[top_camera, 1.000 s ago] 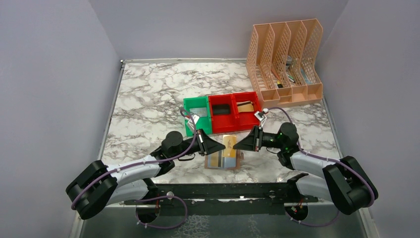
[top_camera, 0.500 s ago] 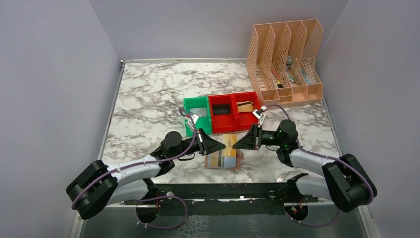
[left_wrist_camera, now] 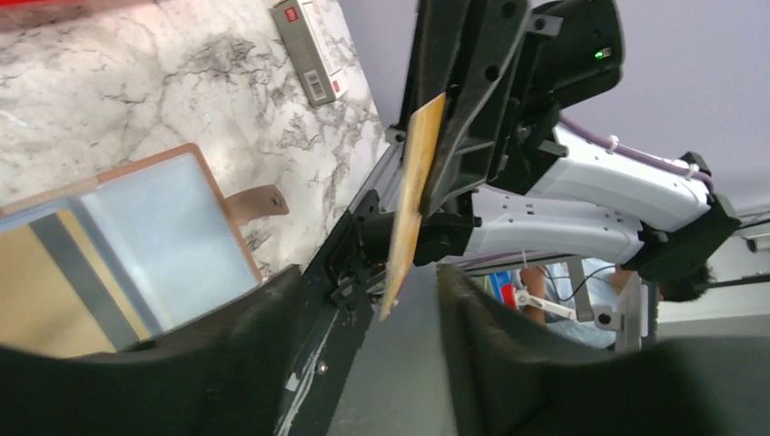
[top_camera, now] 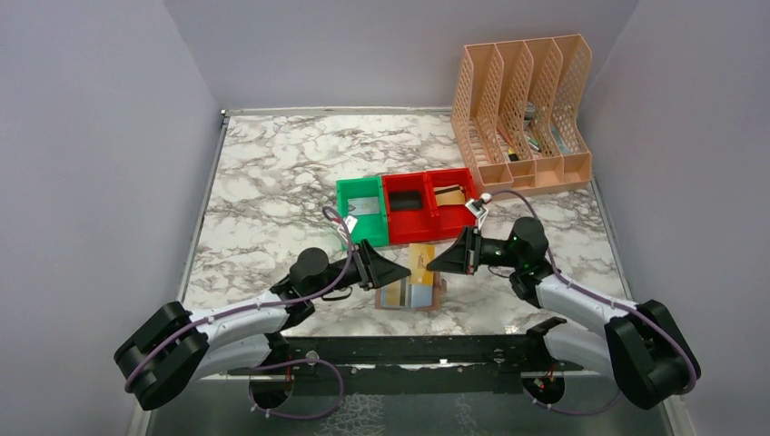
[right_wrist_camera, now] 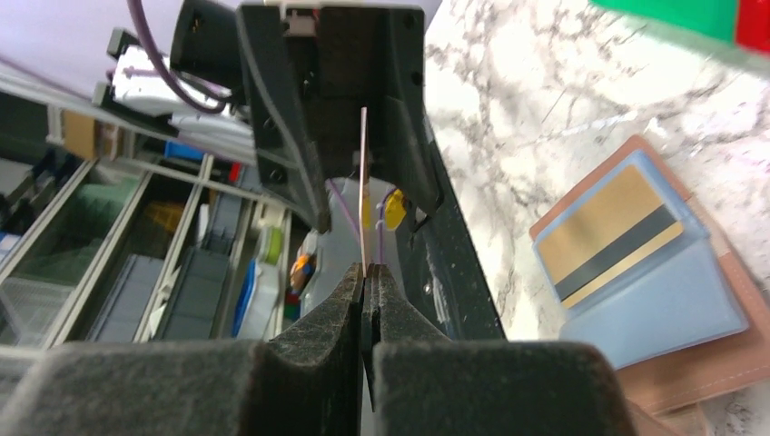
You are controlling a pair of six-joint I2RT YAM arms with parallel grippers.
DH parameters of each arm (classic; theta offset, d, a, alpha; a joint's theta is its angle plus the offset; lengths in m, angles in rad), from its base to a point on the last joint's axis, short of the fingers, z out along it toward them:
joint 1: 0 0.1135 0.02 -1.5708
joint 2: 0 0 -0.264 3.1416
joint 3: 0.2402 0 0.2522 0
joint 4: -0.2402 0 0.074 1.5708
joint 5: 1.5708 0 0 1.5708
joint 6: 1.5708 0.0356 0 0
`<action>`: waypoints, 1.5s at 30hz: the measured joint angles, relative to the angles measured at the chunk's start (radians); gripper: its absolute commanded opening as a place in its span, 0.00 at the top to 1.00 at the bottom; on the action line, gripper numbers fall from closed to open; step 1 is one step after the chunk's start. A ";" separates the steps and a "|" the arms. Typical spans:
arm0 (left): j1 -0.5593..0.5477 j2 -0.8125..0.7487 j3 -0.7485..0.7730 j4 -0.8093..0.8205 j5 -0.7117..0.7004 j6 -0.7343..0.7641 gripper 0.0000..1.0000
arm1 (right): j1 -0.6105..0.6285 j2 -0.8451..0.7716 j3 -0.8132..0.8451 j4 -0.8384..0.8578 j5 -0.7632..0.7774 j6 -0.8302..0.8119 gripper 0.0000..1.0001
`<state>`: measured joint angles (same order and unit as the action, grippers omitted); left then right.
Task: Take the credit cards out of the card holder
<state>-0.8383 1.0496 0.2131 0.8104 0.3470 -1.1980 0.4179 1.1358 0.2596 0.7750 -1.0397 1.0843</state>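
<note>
A gold credit card [top_camera: 420,262] hangs in the air above the open brown card holder [top_camera: 434,298]. My right gripper [right_wrist_camera: 365,272] is shut on one end of it; from that wrist the card [right_wrist_camera: 364,182] shows edge-on. My left gripper [left_wrist_camera: 368,277] is open, and the card's [left_wrist_camera: 416,173] other end hangs free between its fingers. In the top view both gripper tips, left [top_camera: 405,272] and right [top_camera: 435,265], face each other over the holder. Another gold card with a black stripe [right_wrist_camera: 607,232] lies in the holder's light blue lining [right_wrist_camera: 676,304].
A green bin [top_camera: 361,211] and two joined red bins [top_camera: 427,202] stand just behind the card holder. A peach file organizer [top_camera: 522,113] is at the back right. A white box with a red mark [left_wrist_camera: 309,45] lies on the marble [top_camera: 272,182].
My left gripper has opened and let go of the gold card, and the left arm has drawn back a little. The right gripper keeps hold of the card.
</note>
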 measured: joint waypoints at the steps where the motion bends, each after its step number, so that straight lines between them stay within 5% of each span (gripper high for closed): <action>1: 0.000 -0.011 -0.005 -0.012 -0.005 -0.001 0.30 | 0.000 -0.023 0.012 -0.048 0.018 -0.026 0.99; 5: 0.000 -0.083 -0.012 -0.093 -0.040 0.006 0.02 | 0.001 -0.114 0.079 -0.265 0.134 -0.146 0.99; 12: 0.000 -0.252 0.026 -0.433 -0.143 0.082 0.01 | -0.002 -0.201 0.190 -0.591 0.391 -0.314 0.99; 22: 0.000 -0.299 0.307 -0.982 -0.356 0.278 0.01 | -0.008 -0.213 0.370 -0.879 0.775 -0.523 0.99; 35: 0.030 -0.019 0.678 -1.387 -0.576 0.525 0.01 | -0.008 -0.113 0.376 -0.747 1.025 -0.940 0.99; 45: 0.374 0.054 0.739 -1.481 -0.485 0.680 0.01 | -0.007 0.034 0.388 -0.614 0.933 -1.429 0.99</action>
<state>-0.4641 1.1034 0.9520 -0.6704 -0.1383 -0.5179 0.4107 1.1694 0.6472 0.1612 -0.1070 -0.3450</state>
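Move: The red tray's right-hand compartment, where a tan card already lies, is some 22 cm ahead of my right hand, about 7 cm to its right and 13 cm lower. The middle red compartment sits level with that one, 12 cm farther left, and the green tray another 12 cm left. The open card holder lies 14 cm beneath my right hand, about 4 cm to its left. From my left hand, the right-hand compartment is 22 cm ahead, 12 cm right and 13 cm down. Keeping its pinch on the yellow card, my right hand carries it forward about 20 cm and 10 cm right at nearly the same height, off the card holder and over to the red tray's right-hand compartment, rolling over and swinging from pointing left to forward-left and slightly down. My left fingers, already half open, spread wide as that hand backs off left and then forward too, tilting down towards the green tray's near left side. ##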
